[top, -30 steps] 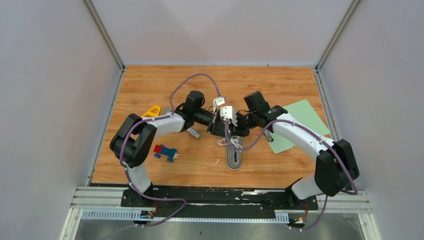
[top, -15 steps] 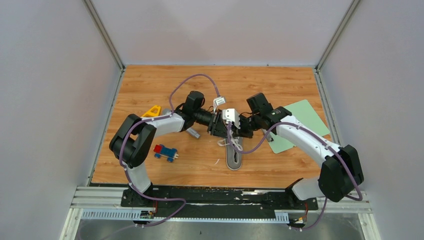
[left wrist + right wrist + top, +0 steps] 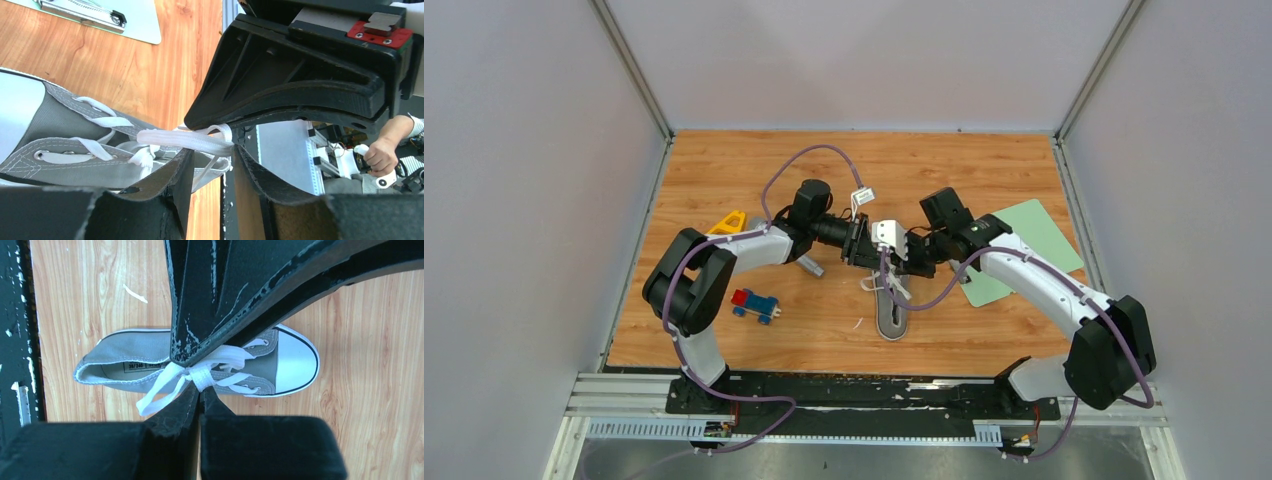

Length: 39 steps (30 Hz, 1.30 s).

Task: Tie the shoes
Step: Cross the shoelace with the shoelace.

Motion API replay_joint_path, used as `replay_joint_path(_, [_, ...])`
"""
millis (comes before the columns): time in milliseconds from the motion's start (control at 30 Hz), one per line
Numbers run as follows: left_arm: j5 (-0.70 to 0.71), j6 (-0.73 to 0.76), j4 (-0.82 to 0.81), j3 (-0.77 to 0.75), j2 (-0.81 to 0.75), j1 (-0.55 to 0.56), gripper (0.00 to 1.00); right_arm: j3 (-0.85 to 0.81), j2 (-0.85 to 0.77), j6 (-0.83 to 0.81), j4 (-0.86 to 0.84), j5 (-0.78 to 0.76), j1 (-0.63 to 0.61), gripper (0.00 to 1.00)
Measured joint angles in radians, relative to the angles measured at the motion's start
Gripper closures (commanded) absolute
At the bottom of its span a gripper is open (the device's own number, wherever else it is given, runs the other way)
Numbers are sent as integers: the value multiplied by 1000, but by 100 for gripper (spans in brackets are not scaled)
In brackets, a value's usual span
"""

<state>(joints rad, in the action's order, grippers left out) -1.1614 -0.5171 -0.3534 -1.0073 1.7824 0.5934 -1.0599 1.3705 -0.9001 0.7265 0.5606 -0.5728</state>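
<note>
The shoe (image 3: 891,318), a small grey sneaker with a white toe cap, lies on the wooden table below both grippers; it also shows in the right wrist view (image 3: 145,357) and the left wrist view (image 3: 60,125). My right gripper (image 3: 200,390) is shut on a bunched piece of white lace (image 3: 202,376) just above the shoe's eyelets. My left gripper (image 3: 211,152) faces it tip to tip, fingers apart, with a band of lace (image 3: 180,140) lying across its fingertips. In the top view the left gripper (image 3: 867,245) and right gripper (image 3: 902,255) meet over the shoe's laces.
A pale green clipboard (image 3: 1014,245) lies to the right under the right arm. On the left are a red and blue toy truck (image 3: 754,303), a yellow piece (image 3: 729,221) and a grey cylinder (image 3: 811,266). A small white scrap (image 3: 858,323) lies beside the shoe.
The left gripper has opened and the right gripper has shut on the lace. Both wrists stayed roughly in place over the shoe.
</note>
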Motion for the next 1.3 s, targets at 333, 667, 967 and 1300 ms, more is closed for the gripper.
replay_joint_path(333, [4,7,-2,0,0,0,59,-10,-34,-26,58,-67,12,100])
replay_joint_path(667, [20,12,2,0,0,0,58,-53,-66,-17,86,-74,27,100])
replay_joint_path(967, [21,33,18,0,0,0,81,-118,-66,50,185,20,34,100])
replay_joint_path(1300, [18,59,31,18,-2,0,100,-68,-2,208,191,236,37,100])
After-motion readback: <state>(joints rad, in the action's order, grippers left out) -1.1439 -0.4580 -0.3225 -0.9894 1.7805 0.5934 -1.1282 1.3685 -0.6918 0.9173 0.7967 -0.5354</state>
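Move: The white lace strands lie draped across the left hand's open fingertips, about 1 cm to its right and level with it. The right hand, already pinching its lace close by, has the shoe opening about 6 cm back, 1 cm left and 8 cm below. From the right hand, the lace knot is level ahead, 1 cm left and 6 cm down; the clipboard clip is 3 cm ahead, 13 cm right and 12 cm down. Swinging first right about 2 cm, then up some 4 cm, the right hand sweeps back about 5 cm towards the heel, returning left and dipping at the end while rolling about 20 degrees; it keeps its lace pinched. The left hand almost stays in place over the lacing, sinks about 1 cm, and shuts its half-open fingers on the laces. ##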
